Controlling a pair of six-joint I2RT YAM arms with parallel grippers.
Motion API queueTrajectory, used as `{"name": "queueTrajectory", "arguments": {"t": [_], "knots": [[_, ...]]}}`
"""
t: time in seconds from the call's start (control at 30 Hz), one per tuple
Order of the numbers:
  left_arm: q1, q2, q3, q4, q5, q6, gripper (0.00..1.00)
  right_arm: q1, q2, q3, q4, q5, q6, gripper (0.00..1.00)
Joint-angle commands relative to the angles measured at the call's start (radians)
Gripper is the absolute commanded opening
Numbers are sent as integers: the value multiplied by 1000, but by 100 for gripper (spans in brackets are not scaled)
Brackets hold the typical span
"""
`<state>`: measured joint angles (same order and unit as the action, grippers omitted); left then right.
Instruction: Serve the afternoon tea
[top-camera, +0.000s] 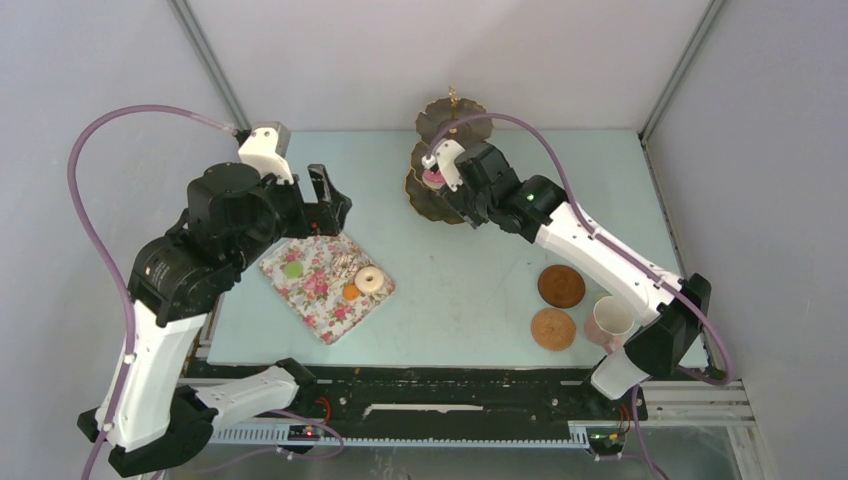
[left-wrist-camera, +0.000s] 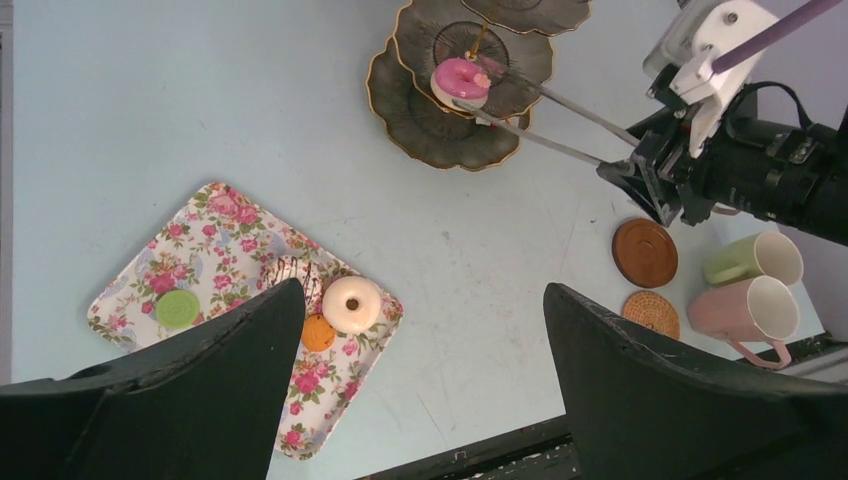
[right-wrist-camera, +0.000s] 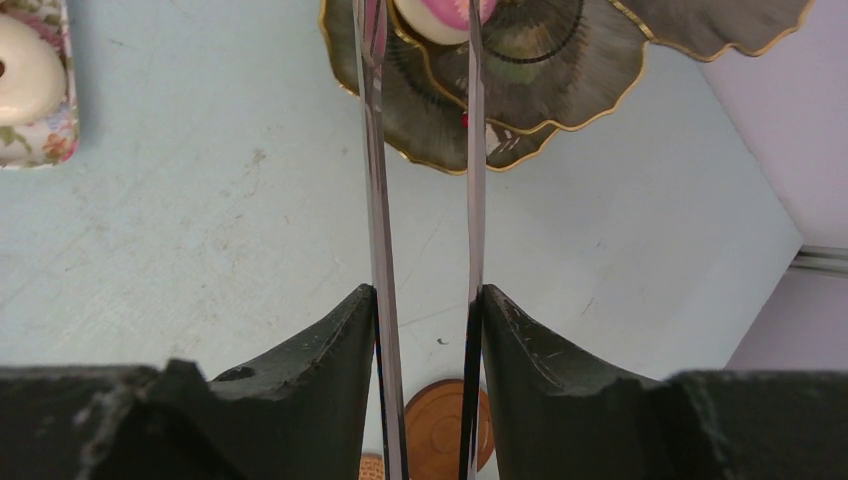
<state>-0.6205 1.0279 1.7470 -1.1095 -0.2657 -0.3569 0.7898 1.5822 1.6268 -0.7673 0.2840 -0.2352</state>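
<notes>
My right gripper (right-wrist-camera: 427, 292) is shut on the long grey tongs (right-wrist-camera: 378, 200), one arm against each finger. The tongs' tips flank a pink doughnut (left-wrist-camera: 461, 82) over the middle tier of the dark gold-rimmed stand (left-wrist-camera: 430, 130); whether it rests on the tier I cannot tell. My left gripper (left-wrist-camera: 422, 290) hangs open and empty above the floral tray (left-wrist-camera: 230, 240), which holds a white doughnut (left-wrist-camera: 351, 304), an orange piece (left-wrist-camera: 318, 333), a green piece (left-wrist-camera: 177, 307) and a chocolate-drizzled piece partly hidden by my finger.
At the right front lie a dark brown coaster (left-wrist-camera: 645, 252) and a woven coaster (left-wrist-camera: 651, 312). Beside them stand a pink cup (left-wrist-camera: 745, 310) and a pale green cup (left-wrist-camera: 755, 259). The right arm (top-camera: 600, 250) stretches diagonally over them.
</notes>
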Motion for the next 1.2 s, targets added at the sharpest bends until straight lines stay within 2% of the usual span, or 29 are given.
{"name": "queueTrajectory", "arguments": {"t": [0.0,0.2,0.47,0.67,0.8,1.0,1.17], "knots": [[-11,-2,22,16,8,14,96,38,-55,-11,-3,-18,36,44],[-11,1,27,18,18,-4,96,116,-47,32,-17,-113,177,44],[-11,8,45,12,22,-31,95,161,-21,-31,117,-399,464,42],[-12,0,20,8,41,-46,95,170,-14,-100,134,-468,502,39],[-11,6,32,7,34,-50,93,232,-19,-131,115,-391,389,38],[-11,-10,92,-48,-162,-68,92,386,23,-181,120,-123,204,40],[-11,-54,84,-58,-247,-74,93,468,87,-183,139,50,126,40]]}}
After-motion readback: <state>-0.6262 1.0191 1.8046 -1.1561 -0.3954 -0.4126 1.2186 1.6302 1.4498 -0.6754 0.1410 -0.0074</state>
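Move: The white donut on the floral tray lies about 21 cm to the right hand's left, 5 cm back and some 24 cm below it. The orange macaron is about 4 cm left of that donut and 2 cm nearer the robot, the striped pastry 5 cm left of it and 4 cm farther out. The pink donut already sits on the middle tier, 11 cm ahead, 7 cm left and 9 cm below the right hand. From the left hand, the white donut is about 7 cm ahead, 2 cm right and far below. Towards the white donut's corner of the tray the right hand carries the still-held tongs away from the tiered stand, about 17 cm back and 13 cm left, nearly level until halfway, then also sinking some 8 cm. Its wrist rolls and tips down, partly undoes that, and ends turned some 20 degrees counter-clockwise. Late on, the left hand shifts about 3 cm left and slightly up, fingers open. ##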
